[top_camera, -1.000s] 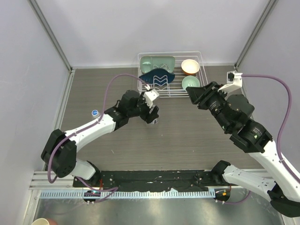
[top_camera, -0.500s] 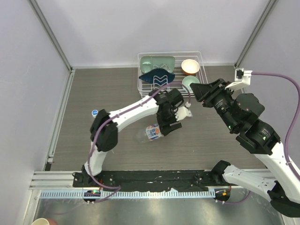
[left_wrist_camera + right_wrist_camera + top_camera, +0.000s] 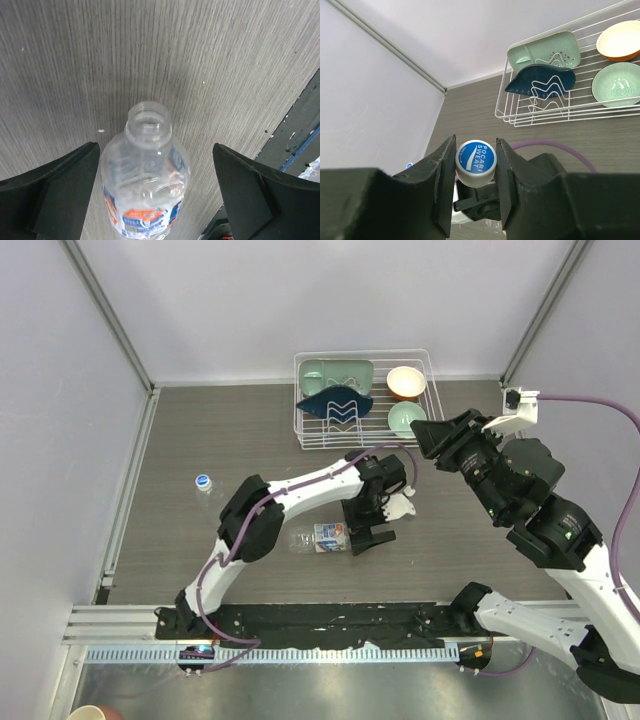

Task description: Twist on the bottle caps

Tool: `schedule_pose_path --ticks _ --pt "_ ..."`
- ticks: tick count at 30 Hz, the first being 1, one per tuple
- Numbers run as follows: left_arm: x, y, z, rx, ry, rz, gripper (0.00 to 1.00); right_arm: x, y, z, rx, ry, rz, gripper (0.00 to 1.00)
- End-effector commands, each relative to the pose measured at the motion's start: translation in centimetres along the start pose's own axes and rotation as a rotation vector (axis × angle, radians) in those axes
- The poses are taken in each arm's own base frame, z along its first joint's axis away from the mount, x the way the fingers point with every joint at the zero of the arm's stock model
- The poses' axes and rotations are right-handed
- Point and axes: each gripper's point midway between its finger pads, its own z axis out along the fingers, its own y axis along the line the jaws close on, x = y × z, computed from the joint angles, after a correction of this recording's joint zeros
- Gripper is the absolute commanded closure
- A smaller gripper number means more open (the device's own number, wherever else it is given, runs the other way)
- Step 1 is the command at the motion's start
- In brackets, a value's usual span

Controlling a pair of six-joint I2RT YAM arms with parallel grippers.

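Observation:
A clear bottle (image 3: 322, 536) with a blue-and-white label lies on its side on the table, its open neck pointing right. In the left wrist view the bottle (image 3: 145, 185) has no cap and sits between the jaws without touching them. My left gripper (image 3: 362, 538) is open and straddles the bottle's neck end (image 3: 155, 200). My right gripper (image 3: 428, 440) is raised at the right and shut on a white cap with a blue top (image 3: 476, 162). A second cap (image 3: 203, 481) shows at the far left. An unlabelled bottle is under it.
A white wire dish rack (image 3: 298, 430) stands at the back centre, with green, orange and dark blue dishes in it; it also shows in the right wrist view (image 3: 520, 117). A black rail (image 3: 330, 620) runs along the near table edge.
My left arm has swung right and toward the near edge, and its open gripper now straddles the lying bottle. The bottle has come into view and shifted slightly nearer. My right arm moved slightly right.

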Motion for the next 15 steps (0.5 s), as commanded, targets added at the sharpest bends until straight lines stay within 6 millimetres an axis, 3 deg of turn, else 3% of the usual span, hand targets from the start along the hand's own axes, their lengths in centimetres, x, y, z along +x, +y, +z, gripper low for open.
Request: schedule_pose_path --ticks 1,3,5,6,7,15 --pt "-1.1 -0.4 -4.4 -0.06 -0.143 0.037 0.0 -2.1 0.1 -0.3 0.017 -0.057 -0.022 0.83" --pt "-0.2 -0.6 -4.8 -0.072 -0.138 0.033 0.0 -2.1 0.0 -0.2 0.027 -0.057 -0.03 0.82" --pt "0.2 -0.6 -6.5 -0.12 -0.167 0.05 0.0 -1.8 -0.1 0.0 0.029 -0.049 -0.035 0.81" --pt "1.5 -0.6 -5.9 -0.123 -0.141 0.047 0.0 -1.8 0.0 0.0 0.025 -0.049 -0.035 0.81" --pt "1.8 -0.5 -7.4 -0.162 -0.172 0.061 0.0 -1.6 0.0 0.2 0.027 -0.043 -0.037 0.81" --pt "6.0 0.0 -7.4 -0.248 -0.166 0.079 0.0 -1.2 -0.1 0.6 0.038 -0.029 -0.049 0.8"
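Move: The uncapped bottle lies on its side with its neck to the right, between the open left fingers; its middle is about 5 cm left of the left hand and a touch lower. The capped bottle stands some 35 cm to the left of that hand and 9 cm farther out, and the dish rack is roughly 31 cm ahead. From the high right hand, the lying bottle is about 15 cm left, 5 cm back and 40 cm below. The lying bottle, already released, is left on the table as the left hand lifts clear of its shoulder end: up about 6.5 cm and just as far left, along the bottle towards its base end. The fingers stay wide open and the wrist tilts some 15 degrees, swinging the fingertips forward and a little right. The right hand keeps its hold on the cap, almost still. ##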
